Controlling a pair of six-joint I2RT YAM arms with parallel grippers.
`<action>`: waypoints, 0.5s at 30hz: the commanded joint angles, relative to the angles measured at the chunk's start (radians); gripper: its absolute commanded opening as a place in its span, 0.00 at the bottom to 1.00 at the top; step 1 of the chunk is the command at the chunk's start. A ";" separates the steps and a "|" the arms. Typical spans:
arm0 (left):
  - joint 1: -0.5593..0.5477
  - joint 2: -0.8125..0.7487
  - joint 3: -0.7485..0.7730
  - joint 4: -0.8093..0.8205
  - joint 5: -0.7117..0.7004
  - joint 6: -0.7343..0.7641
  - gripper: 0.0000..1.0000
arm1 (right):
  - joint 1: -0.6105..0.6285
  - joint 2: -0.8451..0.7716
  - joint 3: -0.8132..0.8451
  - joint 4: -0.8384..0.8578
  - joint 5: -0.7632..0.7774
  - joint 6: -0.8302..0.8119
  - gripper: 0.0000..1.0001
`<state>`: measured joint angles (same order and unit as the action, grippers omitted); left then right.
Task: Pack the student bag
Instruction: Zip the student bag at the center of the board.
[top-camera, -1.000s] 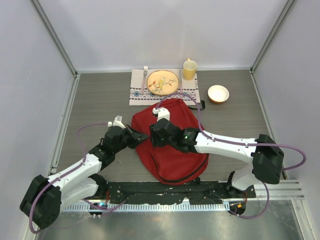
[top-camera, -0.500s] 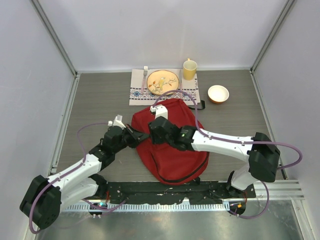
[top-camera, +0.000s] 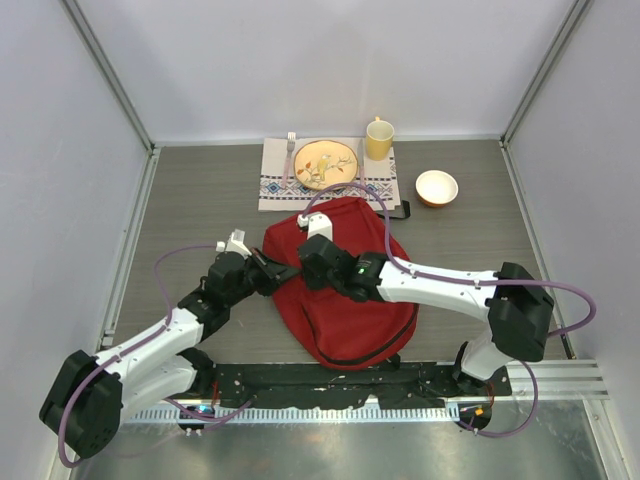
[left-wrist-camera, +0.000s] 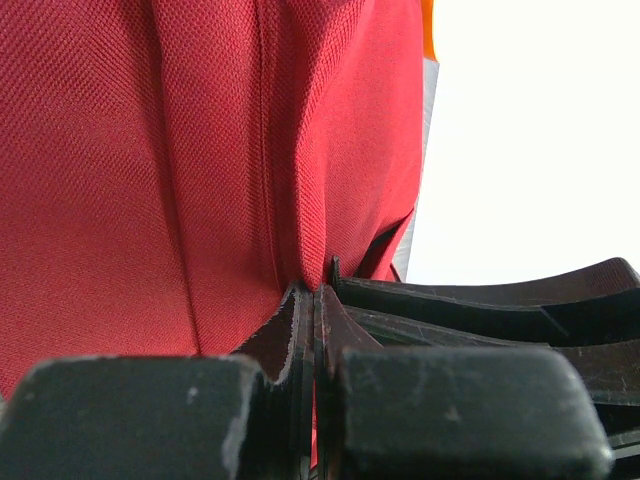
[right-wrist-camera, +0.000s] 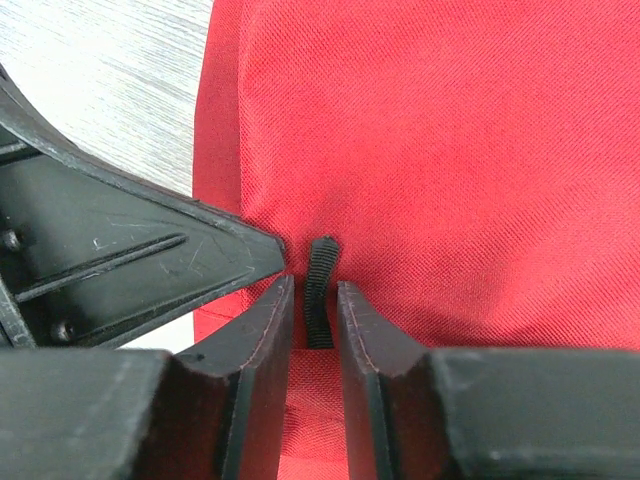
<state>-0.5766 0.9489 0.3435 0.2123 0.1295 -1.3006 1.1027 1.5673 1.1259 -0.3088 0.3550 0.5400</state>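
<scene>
The student bag (top-camera: 345, 300), a red backpack, lies flat in the middle of the table. My left gripper (top-camera: 288, 272) is at the bag's left edge, shut on a fold of the red fabric (left-wrist-camera: 290, 200); the pinched fold shows between the tips of the left gripper (left-wrist-camera: 316, 292). My right gripper (top-camera: 303, 272) reaches across the bag (right-wrist-camera: 450, 150) to the same spot. The right gripper (right-wrist-camera: 315, 284) has its jaws narrowly open on either side of a black zipper pull tab (right-wrist-camera: 321, 258), a thin gap on each side. The left finger (right-wrist-camera: 150, 260) ends right beside them.
Behind the bag lie a patterned placemat (top-camera: 275, 185) with a decorated plate (top-camera: 326, 164) and a fork (top-camera: 290, 150), a yellow mug (top-camera: 379, 139) and a small bowl (top-camera: 437, 187). A black strap (top-camera: 400, 210) sticks out at the bag's far right.
My right gripper has slid slightly left over the bag and its jaws have narrowed round the pull tab. The left gripper has stayed shut on the fabric.
</scene>
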 joint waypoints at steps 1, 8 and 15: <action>-0.005 -0.016 0.008 0.113 0.024 0.001 0.00 | 0.006 0.023 0.008 0.023 0.001 0.003 0.24; -0.005 -0.009 0.008 0.113 0.032 0.003 0.00 | 0.006 0.010 0.012 0.022 0.056 0.003 0.01; -0.005 -0.010 0.006 0.078 0.025 0.023 0.00 | 0.006 -0.047 -0.011 0.022 0.163 0.018 0.01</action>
<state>-0.5766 0.9489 0.3431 0.2165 0.1329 -1.2987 1.1046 1.5791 1.1248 -0.3027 0.4152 0.5484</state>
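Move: The zipper pull stands between the right hand's open fingertips, about 1 cm ahead and 1 cm below. The pinched bag edge, still held by the left fingers, is some 2 cm left and 1 cm ahead of the right hand; the bag's middle lies about 7 cm right, level fore-and-aft, 6 cm below. From the left hand the pull is some 2 cm right, level fore-and-aft, 1 cm below. Right fingers close and pinch the zipper pull, then ease forward and right about 1 cm; left keeps its grip. ##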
